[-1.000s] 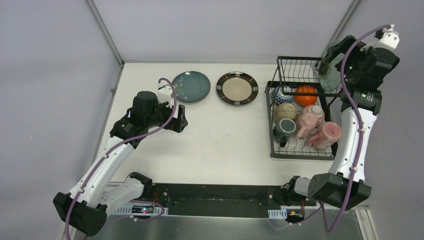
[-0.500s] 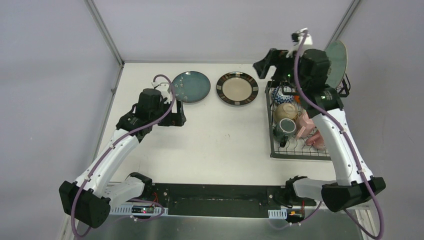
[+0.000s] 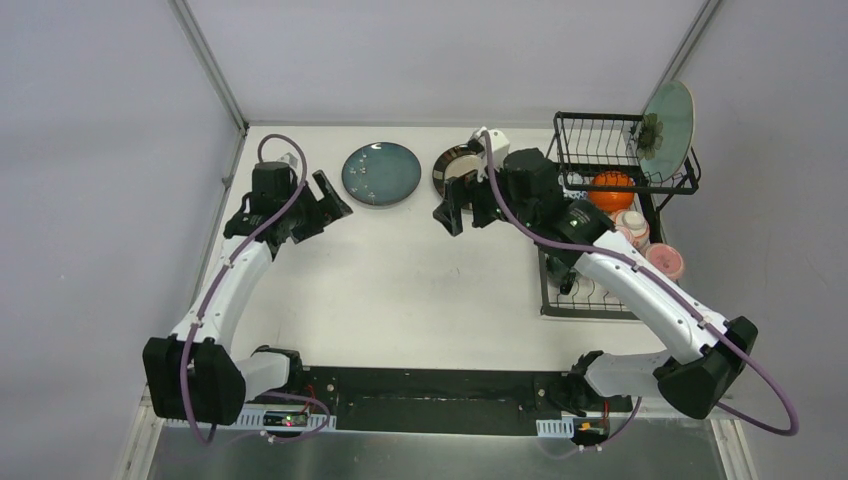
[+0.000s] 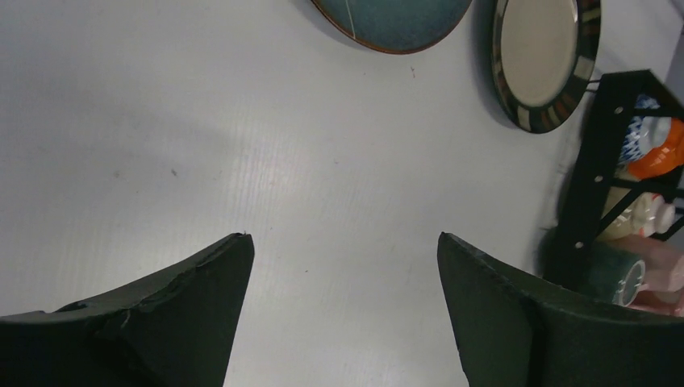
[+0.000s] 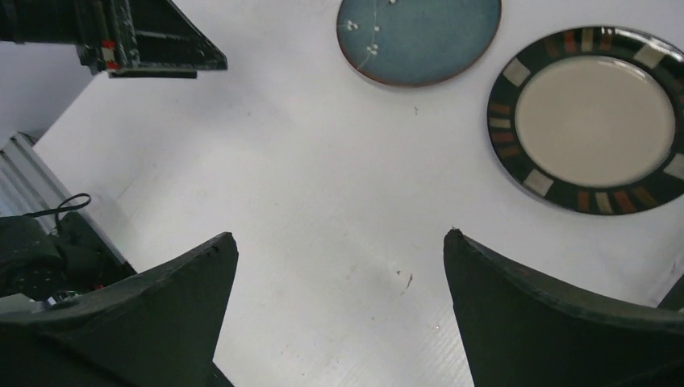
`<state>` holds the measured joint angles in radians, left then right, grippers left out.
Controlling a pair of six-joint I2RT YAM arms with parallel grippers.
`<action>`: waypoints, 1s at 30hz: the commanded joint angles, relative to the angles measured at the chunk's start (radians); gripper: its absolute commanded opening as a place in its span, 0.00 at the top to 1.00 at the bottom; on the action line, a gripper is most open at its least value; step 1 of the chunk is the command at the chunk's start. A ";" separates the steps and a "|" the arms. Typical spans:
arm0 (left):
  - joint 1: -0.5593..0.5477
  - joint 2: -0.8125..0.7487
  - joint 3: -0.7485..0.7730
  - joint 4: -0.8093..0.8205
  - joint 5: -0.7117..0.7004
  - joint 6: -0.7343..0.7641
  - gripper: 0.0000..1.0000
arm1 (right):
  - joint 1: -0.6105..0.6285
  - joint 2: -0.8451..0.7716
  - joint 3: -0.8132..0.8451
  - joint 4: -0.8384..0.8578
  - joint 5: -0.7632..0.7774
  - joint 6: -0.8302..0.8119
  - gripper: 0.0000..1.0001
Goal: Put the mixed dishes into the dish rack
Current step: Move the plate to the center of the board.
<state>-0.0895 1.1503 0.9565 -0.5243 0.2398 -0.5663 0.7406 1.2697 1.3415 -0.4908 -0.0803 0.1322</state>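
Observation:
The dark teal speckled plate (image 3: 381,173) (image 4: 395,20) (image 5: 419,36) lies flat at the back of the table. The dark-rimmed beige plate (image 3: 455,165) (image 4: 544,56) (image 5: 593,117) lies flat to its right, partly hidden by my right arm in the top view. My left gripper (image 3: 322,208) (image 4: 343,238) is open and empty, just left of the teal plate. My right gripper (image 3: 458,212) (image 5: 339,235) is open and empty over bare table just in front of the beige plate. The mint green plate (image 3: 668,120) stands on edge in the raised tier of the dish rack (image 3: 548,240).
The rack's lower tray holds an orange bowl (image 3: 612,188) and pink cups (image 3: 662,260), with other dishes hidden under my right arm. A grey wall and metal posts border the table's back and left. My left gripper's fingers (image 5: 153,40) show in the right wrist view.
My right arm has swung left from the rack down to the beige plate, leaving the mint plate standing in the upper tier. My left gripper has shifted back and left beside the teal plate.

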 commanded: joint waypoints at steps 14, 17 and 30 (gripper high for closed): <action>0.025 0.414 -0.027 0.621 -0.065 -0.368 0.39 | 0.019 -0.064 -0.073 -0.033 0.155 0.078 0.00; 0.025 0.464 -0.011 0.658 -0.098 -0.365 0.40 | 0.018 -0.072 -0.079 -0.012 0.133 0.079 0.00; 0.029 0.656 0.059 0.793 -0.095 -0.359 0.49 | 0.018 -0.076 -0.082 -0.029 0.096 0.074 0.00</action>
<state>-0.0700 1.7702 0.9783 0.1837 0.1467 -0.9306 0.7525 1.2304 1.2617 -0.5510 0.0368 0.2008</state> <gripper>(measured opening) 0.521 0.996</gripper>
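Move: The blue plate lies about 29 cm ahead of the left hand, some 10 cm to its right and roughly 17 cm below. The plate with the patterned dark rim is 27 cm farther right than the blue one and about 2 cm nearer the bases, at the same level. From the right hand the blue plate is some 32 cm ahead, 19 cm to the left and 29 cm below. The blue plate's near left rim is what the empty left hand closes in on: it goes forward about 15 cm and sinks some 10 cm, mostly early on, while turning nearly 20 degrees counter-clockwise, dipping its left side and narrowing its fingers from almost wide open to about half. It stops short of gripping. The right hand, wide open, settles a few centimetres down and to its right. ##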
